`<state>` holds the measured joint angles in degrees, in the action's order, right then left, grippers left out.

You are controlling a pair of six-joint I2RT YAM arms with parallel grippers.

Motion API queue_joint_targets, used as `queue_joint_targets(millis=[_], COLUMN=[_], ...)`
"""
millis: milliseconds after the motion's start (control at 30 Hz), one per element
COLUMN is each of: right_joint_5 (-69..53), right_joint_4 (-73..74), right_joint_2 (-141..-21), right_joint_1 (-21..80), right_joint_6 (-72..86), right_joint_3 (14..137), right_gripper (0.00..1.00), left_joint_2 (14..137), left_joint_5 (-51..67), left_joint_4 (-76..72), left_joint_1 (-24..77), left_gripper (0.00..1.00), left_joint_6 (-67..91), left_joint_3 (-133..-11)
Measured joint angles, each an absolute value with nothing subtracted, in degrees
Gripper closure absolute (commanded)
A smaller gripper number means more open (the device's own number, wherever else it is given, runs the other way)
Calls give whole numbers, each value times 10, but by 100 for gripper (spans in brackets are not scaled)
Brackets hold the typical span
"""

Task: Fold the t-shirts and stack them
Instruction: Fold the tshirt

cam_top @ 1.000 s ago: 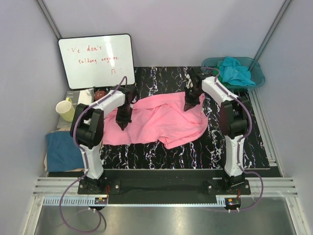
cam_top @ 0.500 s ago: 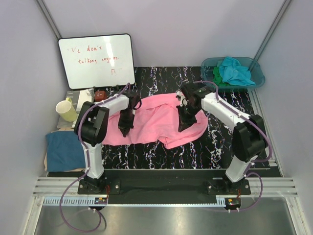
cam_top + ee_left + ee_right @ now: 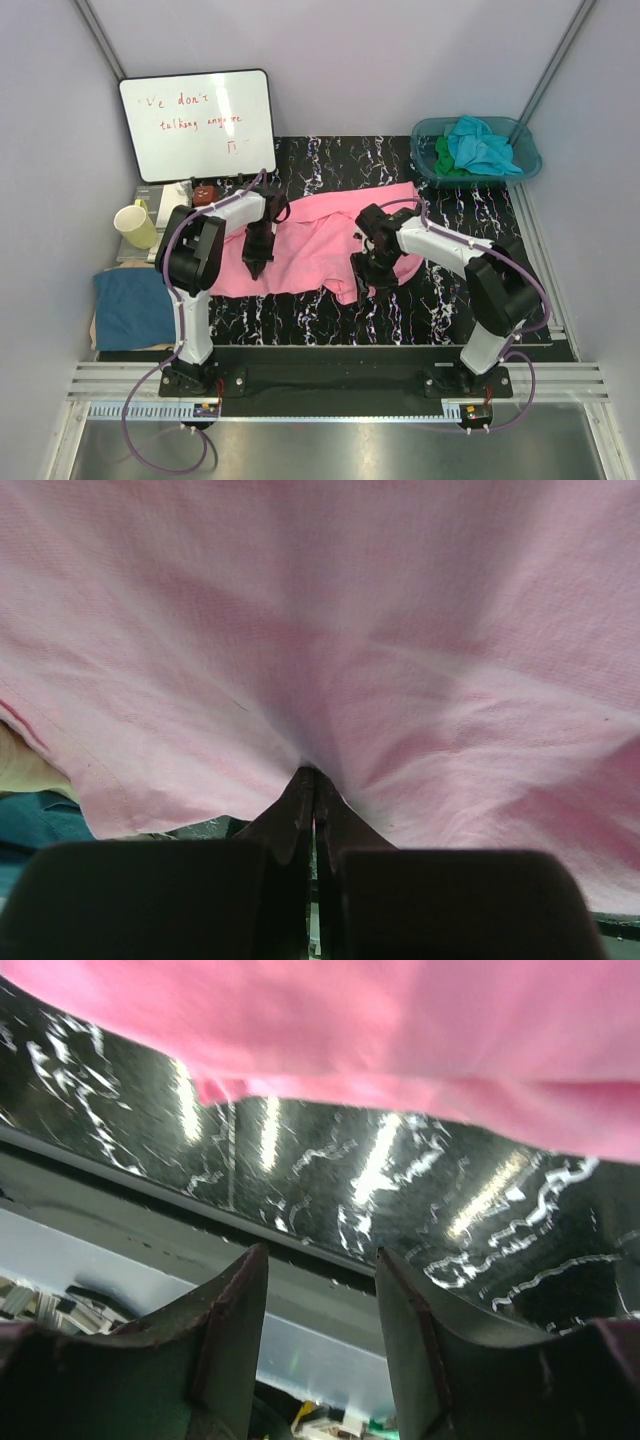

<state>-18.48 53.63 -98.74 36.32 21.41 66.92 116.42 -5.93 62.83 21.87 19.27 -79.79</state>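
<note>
A bright pink t-shirt (image 3: 320, 240) lies rumpled on the black marbled table (image 3: 450, 310), its right part folded toward the middle. My left gripper (image 3: 255, 265) is shut on the shirt's left side. In the left wrist view the closed fingertips (image 3: 313, 775) pinch a peak of pink cloth (image 3: 330, 630). My right gripper (image 3: 360, 290) hangs over the shirt's front edge. It is open in the right wrist view (image 3: 320, 1260), with nothing between the fingers and the pink shirt (image 3: 400, 1020) beyond them. A turquoise t-shirt (image 3: 482, 142) and a green one (image 3: 443, 155) lie in a basin. A dark blue t-shirt (image 3: 130, 305) rests at the left.
The translucent teal basin (image 3: 527, 158) stands at the back right corner. A whiteboard (image 3: 197, 122) leans at the back left, with a yellow mug (image 3: 135, 225) and small items in front of it. The table's front edge and a metal rail (image 3: 320, 385) run along the arm bases.
My right arm swung from the back of the shirt toward the front, leaving the pink cloth where it was, and its gripper opened. The left gripper moved a little to the front and right, still pinching the shirt.
</note>
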Motion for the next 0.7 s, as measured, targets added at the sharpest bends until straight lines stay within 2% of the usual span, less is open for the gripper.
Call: queue_joint_targets(millis=[433, 700], right_joint_5=[-160, -94], right_joint_4=[435, 427], right_joint_2=[-1055, -1107], right_joint_1=[473, 503], right_joint_6=[243, 242], right_joint_3=[704, 739], right_gripper=[46, 51], left_joint_2=[1162, 1156], left_joint_5=[-60, -59], left_joint_4=[627, 626], left_joint_1=[219, 219], left_gripper=[100, 100], left_joint_6=[196, 199], left_joint_3=[-794, -783])
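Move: The pink t-shirt's near edge comes to a blunt tip about 7 cm to the right hand's left, level with it fore and aft and 5 cm below. The shirt's rounded near-right part lies some 8 cm right and 2 cm ahead; the table's front edge is roughly 13 cm back. From the left hand, its shut fingertips already on the shirt, that tip is about 24 cm right and 6 cm back. Towards the t-shirt's near tip the right hand sweeps about 8 cm left, sinking more and more steeply on the way, some 4 cm in all, to arrive low at the cloth's edge. It turns about 10 degrees counter-clockwise and swings its fingertips a little forward; the fingers stay half open, only starting to narrow. The left hand keeps its closed tips on the shirt, staying put. ##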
